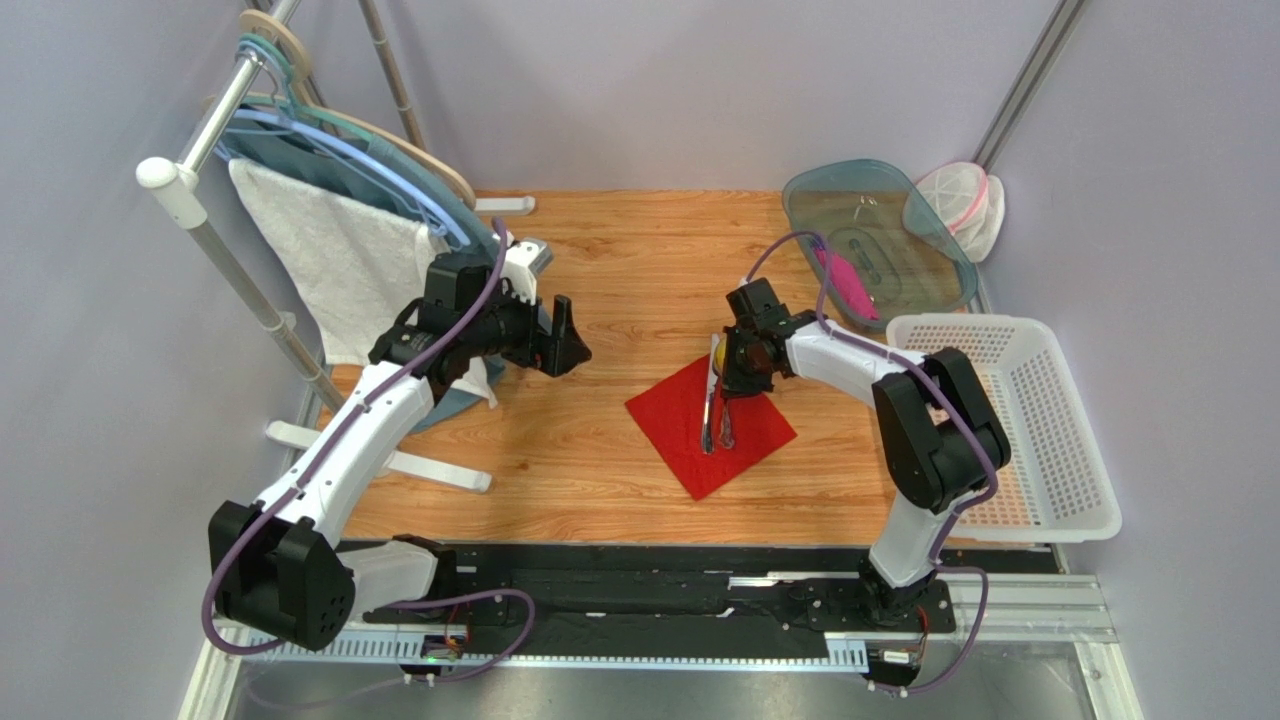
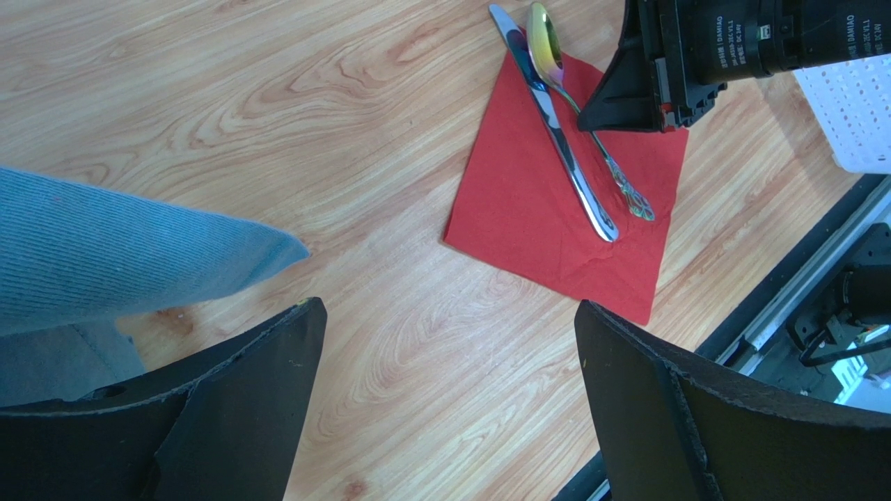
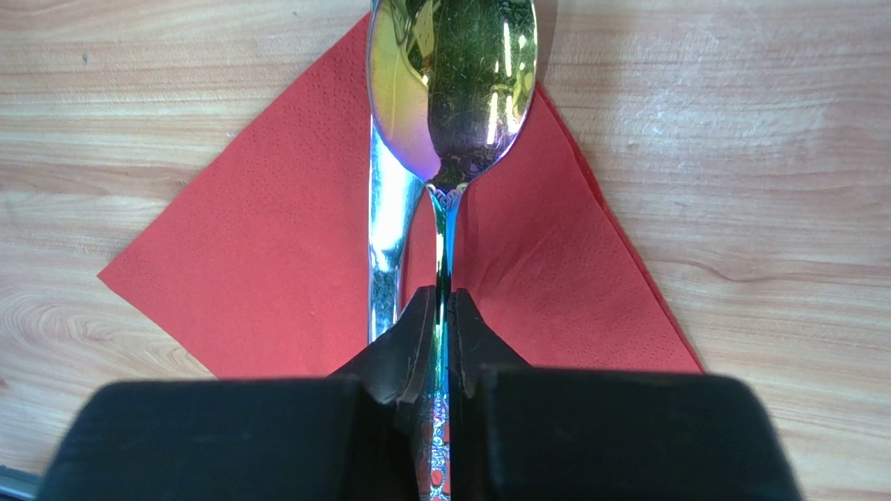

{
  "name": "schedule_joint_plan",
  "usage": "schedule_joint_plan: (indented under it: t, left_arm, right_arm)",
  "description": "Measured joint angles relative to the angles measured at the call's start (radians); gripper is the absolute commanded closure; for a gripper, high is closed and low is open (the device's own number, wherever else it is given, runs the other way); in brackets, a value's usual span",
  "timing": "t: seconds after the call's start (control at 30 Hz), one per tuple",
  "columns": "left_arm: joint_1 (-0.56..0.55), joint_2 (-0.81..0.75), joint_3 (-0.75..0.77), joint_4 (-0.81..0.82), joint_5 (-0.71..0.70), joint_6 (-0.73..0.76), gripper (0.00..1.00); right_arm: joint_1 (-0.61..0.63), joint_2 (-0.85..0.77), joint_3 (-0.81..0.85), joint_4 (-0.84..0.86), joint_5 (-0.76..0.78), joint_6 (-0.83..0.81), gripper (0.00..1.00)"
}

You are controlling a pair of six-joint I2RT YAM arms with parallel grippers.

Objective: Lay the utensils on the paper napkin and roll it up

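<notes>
The red paper napkin (image 1: pixel 673 416) (image 2: pixel 523 214) (image 3: pixel 261 271) lies flat as a diamond on the wooden table, right of centre. Two utensils rest on it side by side: a silver knife (image 1: pixel 706 408) (image 2: pixel 562 146) (image 3: pixel 389 209) and a shiny spoon (image 2: pixel 545 42) (image 3: pixel 452 84). Their upper ends stick out past the napkin's far corner. My right gripper (image 1: pixel 733 378) (image 3: pixel 441 297) is low over the napkin, shut on the spoon's thin handle. My left gripper (image 1: pixel 568 338) (image 2: pixel 450 313) hovers open to the left of the napkin, holding nothing.
A rack with hangers, a white towel (image 1: pixel 338 255) and blue cloth (image 2: pixel 115 251) stands at the left. A teal bin (image 1: pixel 879 240) with a pink item sits at the back right. A white perforated basket (image 1: pixel 1022 420) stands beside the right arm.
</notes>
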Motion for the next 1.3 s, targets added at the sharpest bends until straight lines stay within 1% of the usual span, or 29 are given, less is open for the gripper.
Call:
schedule_joint_plan:
  t: [0.17, 0.5, 0.67, 0.73, 0.83, 0.87, 0.9, 1.0, 1.1, 1.13, 1.2, 1.27, 1.3]
  left_arm:
    - [0.0, 0.007, 0.0, 0.003, 0.0, 0.0, 0.02]
    - [0.0, 0.008, -0.008, 0.008, 0.0, 0.0, 0.02]
    - [0.0, 0.008, -0.008, 0.008, 0.0, 0.0, 0.02]
    - [0.0, 0.008, -0.008, 0.008, 0.004, 0.0, 0.01]
    - [0.0, 0.008, -0.008, 0.008, 0.025, 0.007, 0.01]
    - [0.0, 0.007, -0.009, 0.008, 0.034, 0.012, 0.01]
    - [0.0, 0.006, -0.009, 0.008, 0.048, 0.021, 0.01]
    - [-0.005, -0.013, -0.016, 0.002, 0.086, 0.082, 0.01]
    - [-0.031, -0.063, -0.042, -0.007, 0.105, 0.177, 0.01]
    - [-0.054, -0.091, -0.058, -0.013, 0.107, 0.225, 0.02]
    - [-0.11, -0.136, -0.088, -0.018, 0.11, 0.294, 0.06]
    - [-0.192, -0.182, -0.125, -0.021, 0.112, 0.389, 0.1]
    - [-0.217, -0.189, -0.134, -0.023, 0.113, 0.415, 0.11]
  right_arm:
    - [0.005, 0.003, 0.003, 0.0, 0.001, 0.011, 0.92]
    - [0.016, 0.015, 0.005, 0.0, 0.001, 0.023, 0.82]
    - [0.016, 0.016, 0.012, -0.009, 0.001, 0.024, 0.8]
    - [0.016, 0.016, 0.016, -0.014, 0.001, 0.023, 0.78]
    - [0.016, 0.016, 0.025, -0.024, -0.001, 0.022, 0.7]
    - [0.016, 0.016, 0.03, -0.032, -0.003, 0.018, 0.69]
    - [0.016, 0.016, 0.035, -0.041, -0.008, 0.013, 0.64]
    - [0.016, 0.006, 0.049, -0.066, -0.023, -0.009, 0.62]
    - [0.015, -0.034, 0.061, -0.107, -0.045, -0.049, 0.61]
    - [0.011, -0.06, 0.061, -0.121, -0.058, -0.068, 0.61]
    - [0.003, -0.106, 0.063, -0.145, -0.082, -0.099, 0.62]
    - [-0.014, -0.154, 0.065, -0.173, -0.121, -0.142, 0.61]
    - [-0.027, -0.175, 0.066, -0.182, -0.142, -0.163, 0.56]
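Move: The right fingertips hold the spoon by its handle, the spoon's middle right at them, roughly 1 cm below. The knife lies alongside it, level with the hand and about 2 cm to its left, and the napkin's centre is some 4 cm back and 2 cm left. From the left hand, hovering about 19 cm up, that napkin centre is roughly 16 cm to the right and 4 cm back, with the knife 16 cm and spoon 17 cm right, neither ahead nor back. Ease the right fingers open on the spoon while shifting barely a centimetre left towards the knife, then open them to over a third and lift away about 7 cm, drawing slightly back and turning some 10 degrees counter-clockwise. As it rises, swing the wide-open left gripper back about 8 cm and 4 cm right, nearer the napkin, turning it some 30 degrees clockwise at the same height. ##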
